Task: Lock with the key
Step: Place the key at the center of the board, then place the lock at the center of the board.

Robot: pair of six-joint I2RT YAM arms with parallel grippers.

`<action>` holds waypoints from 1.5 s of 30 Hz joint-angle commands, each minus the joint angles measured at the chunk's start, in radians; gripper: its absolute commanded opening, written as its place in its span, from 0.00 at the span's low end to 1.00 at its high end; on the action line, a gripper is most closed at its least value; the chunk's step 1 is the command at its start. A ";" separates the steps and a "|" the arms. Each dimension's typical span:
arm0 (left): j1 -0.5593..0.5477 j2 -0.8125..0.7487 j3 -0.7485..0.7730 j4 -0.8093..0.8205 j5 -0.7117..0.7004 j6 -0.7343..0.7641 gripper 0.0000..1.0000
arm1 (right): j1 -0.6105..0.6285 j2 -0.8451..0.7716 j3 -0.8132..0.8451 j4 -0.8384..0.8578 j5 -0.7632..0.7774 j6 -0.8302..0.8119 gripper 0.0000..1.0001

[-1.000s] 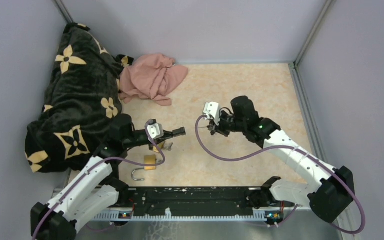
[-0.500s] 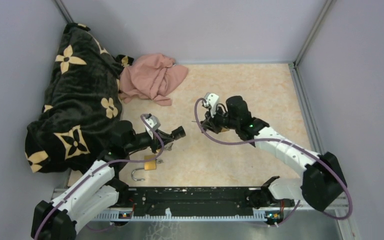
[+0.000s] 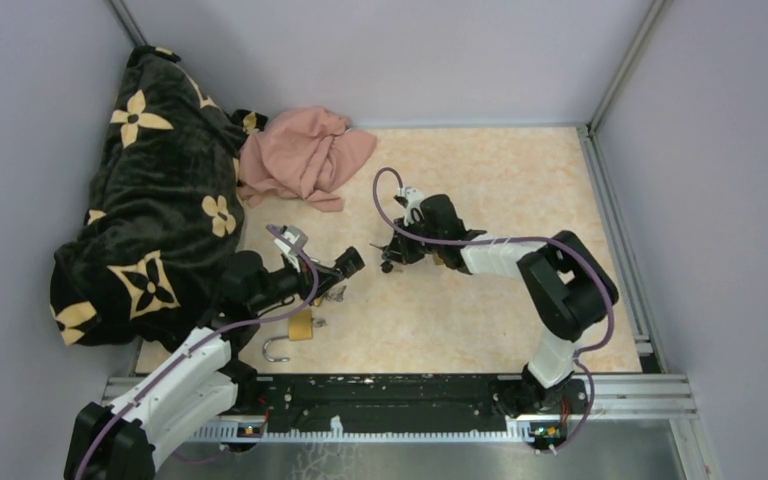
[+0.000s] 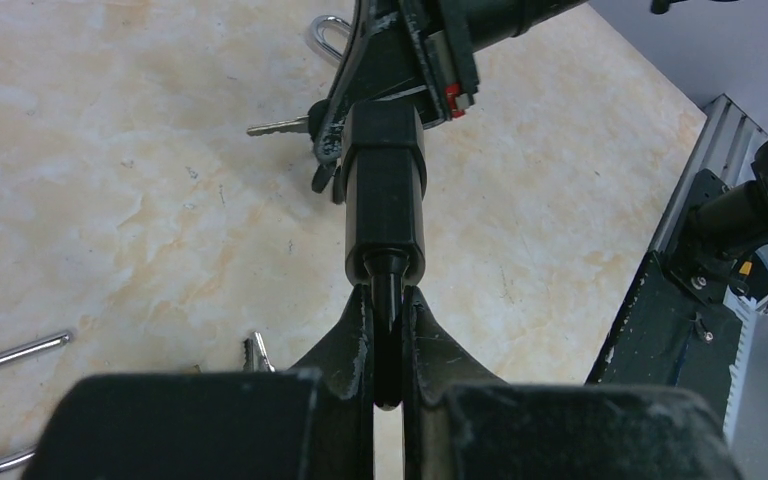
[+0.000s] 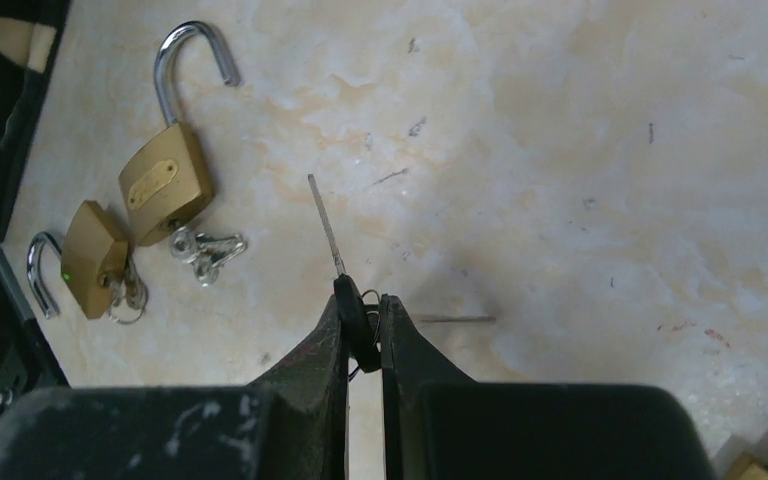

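My left gripper (image 4: 387,300) is shut on the narrow neck of a black lock (image 4: 385,200), whose boxy body points away from the fingers. From above, the left gripper (image 3: 338,268) and the black lock (image 3: 352,261) are left of centre. My right gripper (image 5: 363,305) is shut on the black head of a key (image 5: 326,225), its thin silver blade sticking out ahead. In the left wrist view the key (image 4: 280,127) lies just beyond the lock's far end and left of it, apart from it. The right gripper (image 3: 390,258) faces the lock closely.
Two brass padlocks with open shackles (image 5: 165,180) (image 5: 95,257) and a loose bunch of keys (image 5: 205,248) lie on the beige tabletop under the left arm. A dark flowered blanket (image 3: 150,190) and a pink cloth (image 3: 305,155) fill the back left. A black rail (image 3: 390,395) runs along the near edge.
The right arm has swung left and stretched out, bringing the key close to the lock. The left gripper has sunk slightly and turned with the lock. Both grips are unchanged.
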 commanded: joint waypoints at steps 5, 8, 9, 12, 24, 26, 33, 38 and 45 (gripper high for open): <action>0.013 -0.050 -0.008 0.126 -0.004 -0.044 0.00 | -0.045 0.127 0.104 -0.002 0.035 0.116 0.00; 0.014 -0.049 -0.012 0.130 0.000 -0.048 0.00 | -0.058 0.151 0.128 -0.042 0.063 0.115 0.00; 0.015 -0.049 -0.012 0.132 -0.001 -0.048 0.00 | -0.061 0.158 0.134 -0.052 0.066 0.113 0.02; 0.015 -0.048 -0.012 0.134 0.003 -0.049 0.00 | -0.067 0.179 0.161 -0.090 0.073 0.098 0.09; 0.019 -0.043 -0.010 0.134 0.006 -0.047 0.00 | -0.067 0.060 0.280 -0.332 0.145 -0.079 0.53; 0.020 -0.043 -0.010 0.138 0.009 -0.045 0.00 | -0.067 0.003 0.282 -0.352 0.127 -0.132 0.61; 0.020 -0.045 -0.018 0.183 0.132 0.109 0.00 | -0.011 -0.317 0.131 -0.255 -0.287 -0.532 0.88; 0.020 -0.053 -0.009 0.169 0.311 0.323 0.00 | 0.095 -0.422 0.040 -0.197 -0.475 -0.727 0.92; 0.018 -0.059 0.001 0.145 0.398 0.380 0.00 | 0.154 -0.340 0.119 -0.246 -0.464 -0.751 0.91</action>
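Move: The right hand, holding the black-headed keys, has the bare centre of the board about 4 cm ahead, 2 cm to its right and 6 cm below. The long-shackle brass padlock lies some 11 cm to the hand's right and 5 cm ahead; the held black padlock hangs roughly 6 cm to its left, 6 cm back and 7 cm higher. From the left hand the centre spot is about 11 cm ahead, 12 cm right and 13 cm below. The right fingers, still pinching the black-headed keys, take them down and forward about 4 cm each way, easing right, then open wide and let go on the board. The emptied hand climbs nearly 20 cm while swinging back and left to bring its open jaws around the black padlock's keyhole end, no touch seen. Late on, the left hand, keeping its hold, draws back 3 cm and turns clockwise. ##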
